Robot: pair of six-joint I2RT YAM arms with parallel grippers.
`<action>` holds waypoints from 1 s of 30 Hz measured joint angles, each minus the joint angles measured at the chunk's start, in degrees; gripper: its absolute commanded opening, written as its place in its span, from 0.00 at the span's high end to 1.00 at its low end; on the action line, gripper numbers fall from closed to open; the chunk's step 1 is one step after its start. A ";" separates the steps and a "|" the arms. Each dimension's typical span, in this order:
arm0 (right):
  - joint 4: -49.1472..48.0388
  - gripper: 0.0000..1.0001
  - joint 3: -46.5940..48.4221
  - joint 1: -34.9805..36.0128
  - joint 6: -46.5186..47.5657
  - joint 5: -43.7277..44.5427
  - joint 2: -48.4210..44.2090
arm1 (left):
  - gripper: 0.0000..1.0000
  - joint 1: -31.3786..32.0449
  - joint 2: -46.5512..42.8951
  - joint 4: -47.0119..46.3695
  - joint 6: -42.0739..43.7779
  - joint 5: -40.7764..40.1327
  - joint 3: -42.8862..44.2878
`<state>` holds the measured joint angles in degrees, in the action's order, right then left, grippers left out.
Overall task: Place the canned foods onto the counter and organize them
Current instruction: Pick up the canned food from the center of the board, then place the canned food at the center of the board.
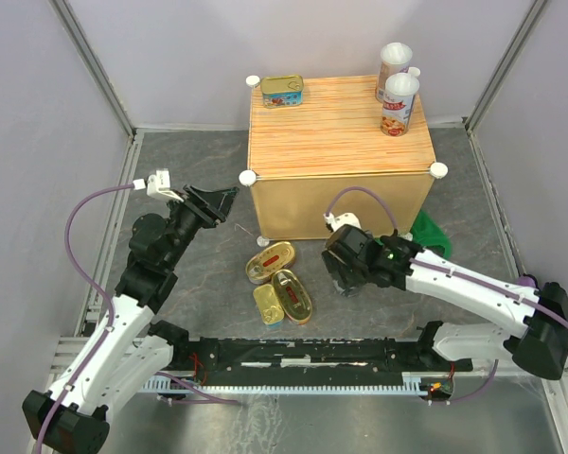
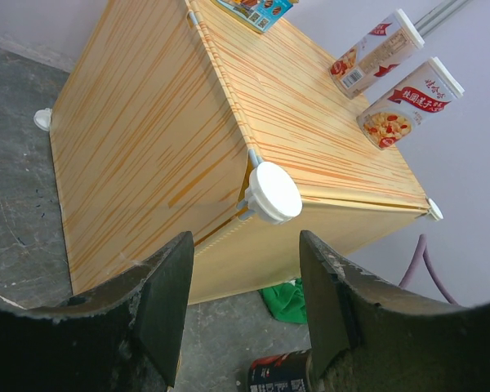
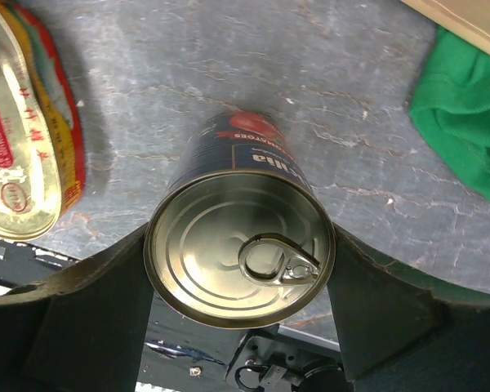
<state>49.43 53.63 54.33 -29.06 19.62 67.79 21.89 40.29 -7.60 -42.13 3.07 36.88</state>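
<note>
The counter (image 1: pixel 336 142) carries a rectangular gold-lidded tin (image 1: pixel 282 91) at its back left and two white-lidded cylinders (image 1: pixel 393 71) (image 1: pixel 399 104) at its back right. Two oval gold tins (image 1: pixel 270 262) (image 1: pixel 292 295) and a rectangular one (image 1: pixel 268 305) lie on the floor in front of it. My right gripper (image 1: pixel 346 272) is low beside them. In the right wrist view it (image 3: pixel 241 245) is shut on the dark blue can (image 3: pixel 245 155), whose pull-tab lid faces the camera. My left gripper (image 1: pixel 218 200) is open and holds nothing, near the counter's front left knob (image 2: pixel 273 193).
A green cloth (image 1: pixel 430 232) lies on the floor at the counter's front right corner. Grey walls with metal rails close in the floor on the left, right and back. The black rail with the arm bases runs along the near edge.
</note>
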 measured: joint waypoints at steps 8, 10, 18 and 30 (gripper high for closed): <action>-0.52 0.49 4.11 8.17 2.36 2.03 4.28 | 0.39 0.00 -0.28 0.24 0.00 -0.11 0.00; -0.48 0.49 6.16 10.23 3.06 2.49 5.09 | 0.39 0.00 -0.37 0.24 0.00 -0.20 0.00; -0.46 0.49 15.41 16.17 5.33 3.28 8.50 | 0.39 0.00 -0.74 0.31 0.00 -0.92 0.00; -0.04 0.49 18.69 17.97 7.52 -0.33 15.69 | 0.38 0.00 -4.20 4.68 0.07 -6.01 0.26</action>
<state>49.39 72.31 72.29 -21.54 19.29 83.48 21.89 36.10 -2.92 -42.06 -2.94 37.15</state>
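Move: The right hand already holds the tomato can off the counter. The near oval tin, towards which the can is carried, lies about 11 cm to this hand's left, 2 cm back and 7 cm lower. Its neighbours, equally low, are the small gold tin, 16 cm left and 4 cm back, and the far oval tin, 16 cm left and 5 cm ahead. From the left hand, the near oval tin is some 16 cm right, 12 cm back and 27 cm below. Keeping its grip around the tomato can, the right hand sweeps about 12 cm to the left and a little back towards its base, rising nearly 6 cm on the way and then sinking some 2 cm as it comes over the near oval tin. The wrist swings some 25 degrees counter-clockwise, while the empty left hand, still open, drifts about 2 cm left. ##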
